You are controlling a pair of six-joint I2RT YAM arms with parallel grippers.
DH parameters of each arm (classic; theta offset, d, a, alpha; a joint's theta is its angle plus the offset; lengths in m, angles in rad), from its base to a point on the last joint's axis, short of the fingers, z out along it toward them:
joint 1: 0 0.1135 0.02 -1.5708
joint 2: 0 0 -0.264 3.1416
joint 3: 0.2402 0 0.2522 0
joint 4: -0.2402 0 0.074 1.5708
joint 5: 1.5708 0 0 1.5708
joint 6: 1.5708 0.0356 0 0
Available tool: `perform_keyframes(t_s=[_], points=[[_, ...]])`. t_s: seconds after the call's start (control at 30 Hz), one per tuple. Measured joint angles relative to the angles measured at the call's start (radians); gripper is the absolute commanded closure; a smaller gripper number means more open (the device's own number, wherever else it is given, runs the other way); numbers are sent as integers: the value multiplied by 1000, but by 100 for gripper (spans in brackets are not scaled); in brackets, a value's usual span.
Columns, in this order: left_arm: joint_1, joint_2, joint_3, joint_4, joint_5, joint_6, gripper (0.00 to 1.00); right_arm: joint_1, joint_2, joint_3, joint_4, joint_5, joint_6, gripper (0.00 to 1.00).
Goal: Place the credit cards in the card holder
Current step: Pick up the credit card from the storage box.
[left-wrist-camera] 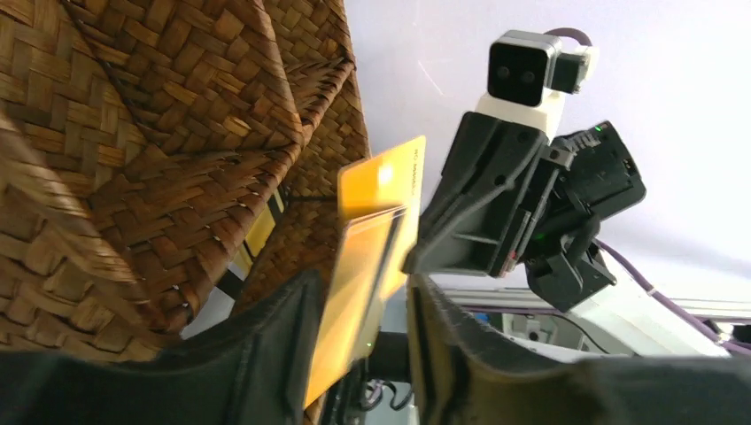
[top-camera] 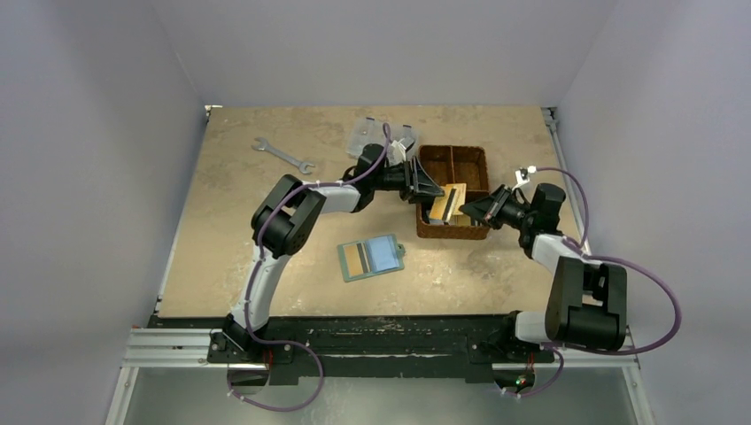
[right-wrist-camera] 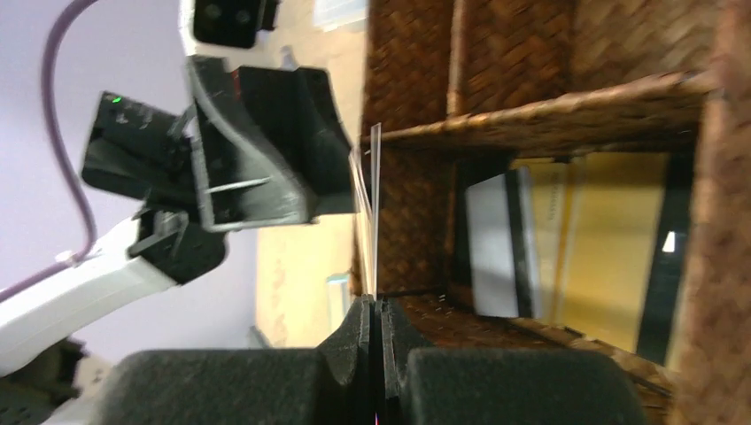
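Observation:
An orange-gold credit card point(top-camera: 445, 202) stands on edge above the brown basket, between both grippers. My right gripper point(right-wrist-camera: 375, 310) is shut on its thin edge point(right-wrist-camera: 374, 212). My left gripper point(left-wrist-camera: 359, 345) is open around a second card, one with a dark stripe. That card leans near the left finger point(left-wrist-camera: 266, 345), and a gap shows at the right finger point(left-wrist-camera: 452, 345). The card holder point(top-camera: 370, 257) lies open on the table in front of the basket, with a gold card in one half and a pale blue pocket in the other. A whitish card point(right-wrist-camera: 496, 248) and a gold card point(right-wrist-camera: 611, 248) lie in the basket.
The brown woven divided basket point(top-camera: 474, 159) sits at the back right, under both grippers. A clear plastic box point(top-camera: 376, 133) stands behind the left arm. A wrench point(top-camera: 283, 154) lies at the back left.

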Motion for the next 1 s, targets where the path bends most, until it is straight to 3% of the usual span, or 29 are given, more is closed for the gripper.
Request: perform_keyframes(t_s=[0.2,0.43,0.6,0.7,0.87,1.0], points=[[4,-12,69,-165,-35,112,26,0,-47,98,-269,187,-157,100],[5,-50,130,-384,-100,257,24,0,-153,233,-494,412,-307,100],[3,-98,121,-473,-127,349,24,24,-186,251,-531,395,-355,100],[13,-185,18,-456,-121,375,24,104,-178,240,-479,296,-330,100],[85,-463,-274,-435,-106,396,23,330,-142,231,-386,174,-253,100],[192,-728,-489,-439,-126,399,21,378,-125,172,-238,94,-137,100]])
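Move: Over the storage box's front compartment, the left hand has its fingers part-open around a striped card; that compartment's floor lies some 7 cm to its right, 2 cm back and 10 cm down. An orange card in the right hand's grip is about 6 cm right of the left hand and 2 cm back. The card holder lies roughly 24 cm left of the right hand, 8 cm back and 12 cm down; the compartment is 5 cm ahead of that hand. Keeping its pinch on the orange card, the right hand first backs off about 6 cm to the right, then swings some 17 cm left and a little back towards the card holder, rising and turning counter-clockwise. The left fingers spread on to wide open around the striped card; after a small forward shift the hand clears out about 15 cm left, rising and drawing back. ##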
